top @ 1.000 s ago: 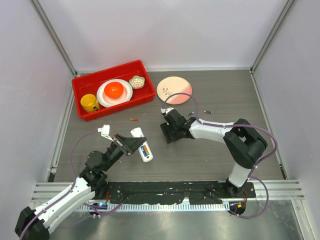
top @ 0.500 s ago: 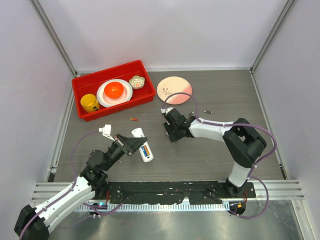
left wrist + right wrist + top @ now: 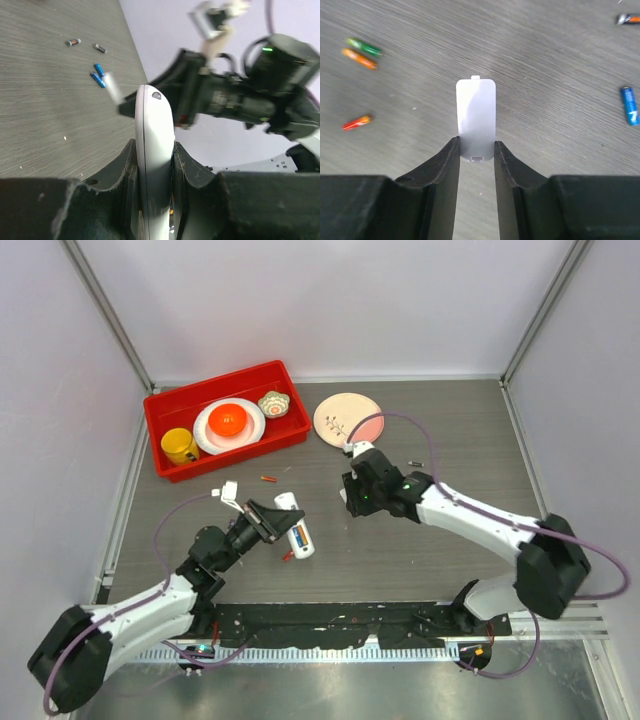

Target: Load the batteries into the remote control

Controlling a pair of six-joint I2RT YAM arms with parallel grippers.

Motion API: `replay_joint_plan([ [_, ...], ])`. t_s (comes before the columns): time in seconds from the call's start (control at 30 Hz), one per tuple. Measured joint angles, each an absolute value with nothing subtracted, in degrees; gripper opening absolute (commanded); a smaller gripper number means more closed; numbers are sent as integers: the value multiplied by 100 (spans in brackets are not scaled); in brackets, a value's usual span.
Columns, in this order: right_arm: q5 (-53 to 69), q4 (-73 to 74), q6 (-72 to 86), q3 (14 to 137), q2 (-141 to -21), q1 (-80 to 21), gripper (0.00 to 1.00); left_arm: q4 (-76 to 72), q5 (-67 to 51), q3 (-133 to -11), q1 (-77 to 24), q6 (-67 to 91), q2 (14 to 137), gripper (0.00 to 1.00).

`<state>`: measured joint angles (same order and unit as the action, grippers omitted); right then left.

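My left gripper is shut on the slim white remote control, held edge-on between its fingers. A blue and orange cell shows in the open bay. My right gripper is shut on a small loose white cover piece, gripped at its near end above the table, to the right of the remote. Loose batteries lie on the table: green, orange, red and blue. More blue cells show past the remote.
A red bin at the back left holds a yellow cup, a white plate with an orange dish and a small bowl. A pink plate lies behind the right gripper. A red cell lies near the bin.
The right jaws have narrowed onto the white cover piece, and that arm has swung out to the right. The left gripper has carried the remote a little right.
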<state>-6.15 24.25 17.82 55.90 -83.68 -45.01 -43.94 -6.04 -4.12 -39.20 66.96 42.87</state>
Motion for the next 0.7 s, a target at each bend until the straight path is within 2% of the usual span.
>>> replay_joint_plan([
  [0.23,-405,3356,1909,6080,-7181,-4683,22,-5498,-408,-635,-3920,6707,5627,0],
  [0.5,301,4248,2171,6370,-6971,-5103,22,-6875,-189,-985,-3920,6895,6984,0],
  [0.7,436,4442,2292,6770,-7002,-5406,21,-7135,-130,-1028,-3977,7155,7800,0],
])
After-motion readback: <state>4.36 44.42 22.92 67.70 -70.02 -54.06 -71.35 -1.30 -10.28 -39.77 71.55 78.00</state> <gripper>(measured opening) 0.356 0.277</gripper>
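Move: The remote, gripped by the left hand with its filled battery bay showing, lies from the cover-holding right hand about 9 cm back, 11 cm left and 9 cm higher. Counted from the right hand, the green and orange batteries lie level with it, 20 cm left; the red one is 11 cm back and 16 cm left, both about 8 cm down. From the left hand, the cover is roughly 7 cm ahead, 12 cm right and 11 cm below. The battery cover, already pinched in the right fingers, is lifted about 11 cm, most of it at first, then carried some 9 cm back and slightly left towards the remote's open bay, the wrist turning some 15 degrees, partly counter-clockwise. The left hand keeps its grip and brings the remote about 5 cm forward and 3 cm right to meet it, dipping at the end. ##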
